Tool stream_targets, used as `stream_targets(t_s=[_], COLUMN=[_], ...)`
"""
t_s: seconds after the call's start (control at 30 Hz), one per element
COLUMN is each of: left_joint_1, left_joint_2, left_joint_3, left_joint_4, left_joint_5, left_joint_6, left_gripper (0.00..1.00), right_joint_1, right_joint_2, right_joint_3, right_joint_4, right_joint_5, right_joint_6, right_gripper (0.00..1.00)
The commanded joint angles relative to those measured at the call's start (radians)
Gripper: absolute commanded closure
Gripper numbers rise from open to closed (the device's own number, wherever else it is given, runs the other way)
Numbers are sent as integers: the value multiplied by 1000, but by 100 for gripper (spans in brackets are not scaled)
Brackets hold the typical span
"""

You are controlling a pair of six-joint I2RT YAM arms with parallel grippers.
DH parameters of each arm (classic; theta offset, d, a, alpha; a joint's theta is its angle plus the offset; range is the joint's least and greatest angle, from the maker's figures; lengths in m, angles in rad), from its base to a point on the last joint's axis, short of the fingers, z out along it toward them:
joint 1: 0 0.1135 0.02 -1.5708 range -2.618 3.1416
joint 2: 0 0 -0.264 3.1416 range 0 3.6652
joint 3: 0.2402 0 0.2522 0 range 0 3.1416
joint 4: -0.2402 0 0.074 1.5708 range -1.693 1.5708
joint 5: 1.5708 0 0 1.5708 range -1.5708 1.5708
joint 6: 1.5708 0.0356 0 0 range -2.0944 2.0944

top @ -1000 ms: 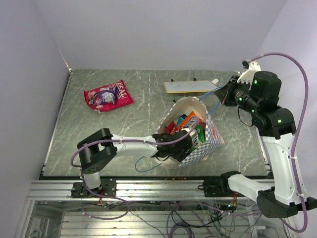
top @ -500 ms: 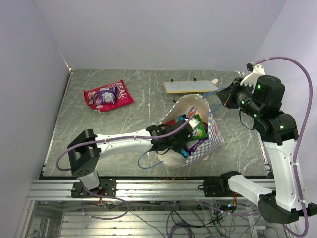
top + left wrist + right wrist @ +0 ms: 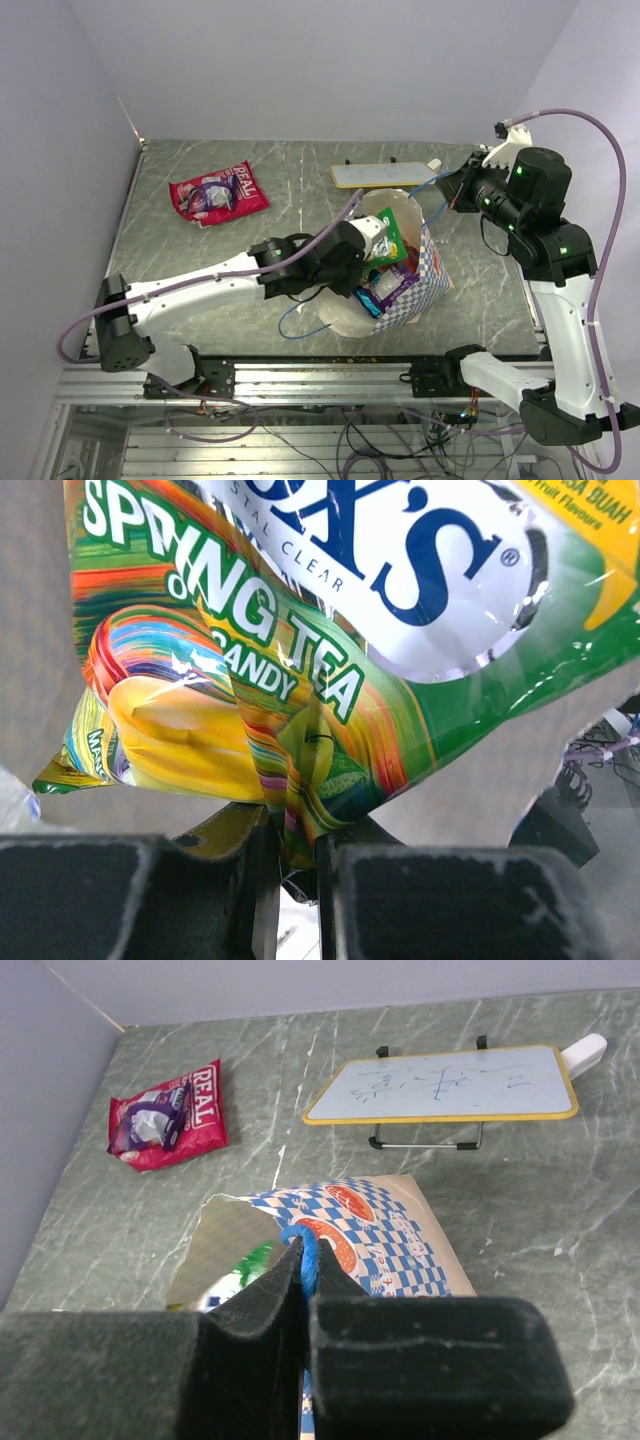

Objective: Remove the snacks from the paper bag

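The blue-and-white checkered paper bag lies open near the table's front middle; it also shows in the right wrist view. My left gripper is shut on a green-yellow candy packet and holds it over the bag's mouth; the packet fills the left wrist view. A purple-blue packet lies inside the bag. My right gripper is shut on the bag's blue cord handle and holds it up. A red-pink packet lies on the table at the far left.
A flat cream board on black feet stands behind the bag, also in the right wrist view. The bag's other blue cord handle lies loose on the table near the front edge. Grey walls bound the table at left and back.
My left gripper has pulled back and up out of the bag with the green-yellow packet in it. The right gripper has stayed on the cord handle.
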Motion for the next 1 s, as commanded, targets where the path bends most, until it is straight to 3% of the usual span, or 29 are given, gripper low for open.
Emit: stream_targets(t_s=[0.0,0.2,0.3,0.4,0.47,0.63,0.97], left_joint_1=[15,15,16,29,80,366,845], left_joint_2=[-123,-309,-348,-354,-338,-248,245], left_joint_3=[85,141,172,169,166,160,370], left_joint_4=[-90,-121,-150,-179,-176,-154,-337], left_joint_5=[-31,-172,-391,-722,-821,-712,-510], left_joint_6=[-2,30,50,55,66,83,13], left_gripper=[93,93,93,93,93,93,93], right_joint_1=[2,3,3,2,2,3,2], right_joint_2=[2,7,11,20,23,39,60], right_joint_3=[-17,-38,-51,-64,-73,-89,-83], right_joint_4=[54,74,88,107,119,135,134], right_joint_5=[-3,-6,-15,-35,-50,-81,-132], right_joint_6=[-18,-39,-48,-52,-55,-69,-92], right_gripper=[100,100,100,100,100,100,100])
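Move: The left gripper already pinches the green Fox's candy pack at the paper bag's mouth. The red REAL packet on the table lies about 38 cm ahead, 40 cm left and 21 cm below; the purple snack on it is some 37 cm ahead, 42 cm left, 19 cm below. The paper bag's middle is roughly 6 cm ahead, 9 cm right, 12 cm below. From the right gripper, the red packet is about 27 cm ahead, 54 cm left, 40 cm down. Keep the candy pack pinched and swing the left gripper some 30 cm left, first lifting it nearly 20 cm clear of the paper bag, then reaching forward and sinking towards the red packet while the wrist turns about 60 degrees counter-clockwise. With the right gripper keep hold of the blue handle, easing slightly down, forward and left. ##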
